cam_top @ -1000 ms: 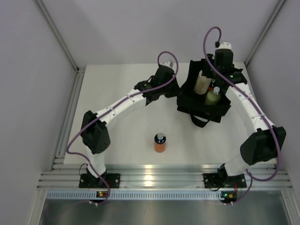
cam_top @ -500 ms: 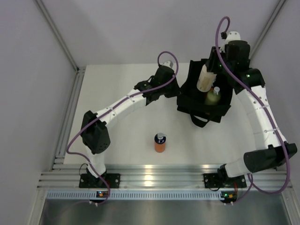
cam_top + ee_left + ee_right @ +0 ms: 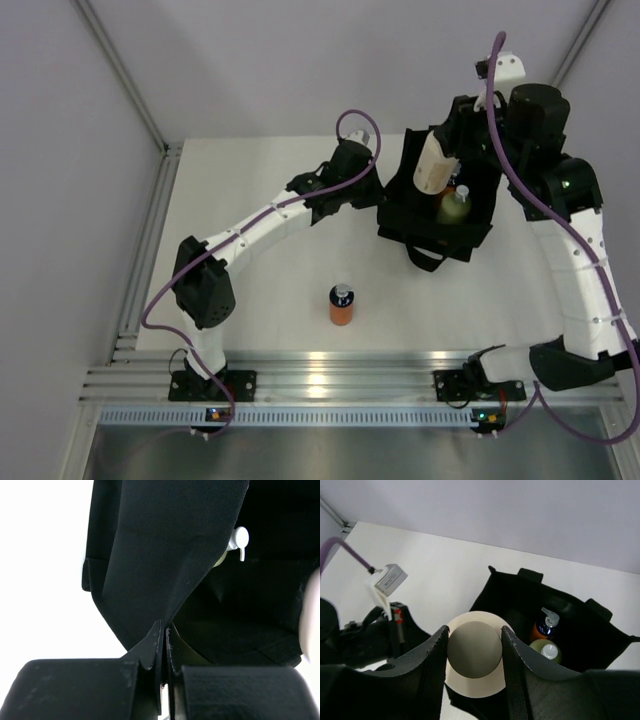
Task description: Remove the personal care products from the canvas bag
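The black canvas bag [image 3: 420, 215] stands at the back right of the table. My right gripper [image 3: 452, 140] is shut on the cap of the beige bottle [image 3: 433, 168] and holds it above the bag's mouth; the right wrist view shows the bottle [image 3: 474, 652] end-on between the fingers. An orange bottle [image 3: 543, 626] and the yellow-green bottle [image 3: 546, 652] stand inside the bag [image 3: 585, 630]. A second orange bottle [image 3: 341, 305] stands on the table in front. My left gripper [image 3: 164, 630] is shut on the bag's left edge [image 3: 150, 570].
A black strap handle [image 3: 428, 257] lies on the table in front of the bag. Grey walls enclose the table on the left, right and back. An aluminium rail [image 3: 320, 380] runs along the near edge.
My right gripper has risen and moved back-right, lifting the beige bottle up out of the bag. The left arm has not moved.
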Robot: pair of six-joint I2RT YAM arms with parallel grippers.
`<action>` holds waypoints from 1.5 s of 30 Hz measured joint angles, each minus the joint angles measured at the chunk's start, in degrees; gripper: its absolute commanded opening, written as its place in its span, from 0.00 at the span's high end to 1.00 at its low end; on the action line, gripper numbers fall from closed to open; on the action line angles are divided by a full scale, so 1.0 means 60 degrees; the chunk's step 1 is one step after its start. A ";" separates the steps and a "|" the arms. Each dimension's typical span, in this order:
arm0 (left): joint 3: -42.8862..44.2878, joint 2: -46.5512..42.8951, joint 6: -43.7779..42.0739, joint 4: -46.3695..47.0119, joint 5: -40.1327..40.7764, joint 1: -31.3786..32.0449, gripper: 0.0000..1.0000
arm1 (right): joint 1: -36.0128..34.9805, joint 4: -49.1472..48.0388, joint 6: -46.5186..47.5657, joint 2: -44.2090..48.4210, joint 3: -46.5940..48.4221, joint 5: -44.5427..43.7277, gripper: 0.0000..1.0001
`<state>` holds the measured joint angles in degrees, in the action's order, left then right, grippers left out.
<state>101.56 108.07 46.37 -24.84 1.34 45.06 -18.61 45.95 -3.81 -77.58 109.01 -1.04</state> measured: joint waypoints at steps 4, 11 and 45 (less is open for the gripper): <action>0.0000 0.0000 -0.0004 0.0000 0.0007 0.0000 1.00 | -0.0441 0.0211 0.0149 0.0426 0.0000 0.0251 1.00; 0.0000 0.0000 -0.0004 0.0000 0.0036 0.0000 1.00 | -0.1045 0.0266 0.0426 0.1435 -0.0594 0.0954 1.00; 0.0000 0.0000 -0.0004 -0.0004 0.0175 0.0007 1.00 | -0.4040 -0.3854 0.0393 0.4222 -1.0561 0.1508 1.00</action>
<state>101.56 108.07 46.35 -24.86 2.39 45.10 -42.85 22.83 -1.45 -52.25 45.65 8.01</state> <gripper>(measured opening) 0.019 0.414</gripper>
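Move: The white bottle already hangs from your right gripper, above the bag. Its place on the bare table is about 15 cm back, 10 cm left and some 43 cm below. There the orange bottle stands roughly 17 cm back and 19 cm left of the gripper; inside the bag, the green bottle is about 8 cm ahead and 10 cm right. From your left gripper, that bare spot is about 16 cm back, 6 cm left and 23 cm below. Keep the right gripper's hold on the white bottle's cap and carry it back and left, away from the bag, rising barely 2 cm at first. Then bring it steeply down, about 25 cm below the start, to the orange bottle's right side, turning some 30 degrees counter-clockwise on the way. Hold the left gripper still, shut on the bag's edge. ##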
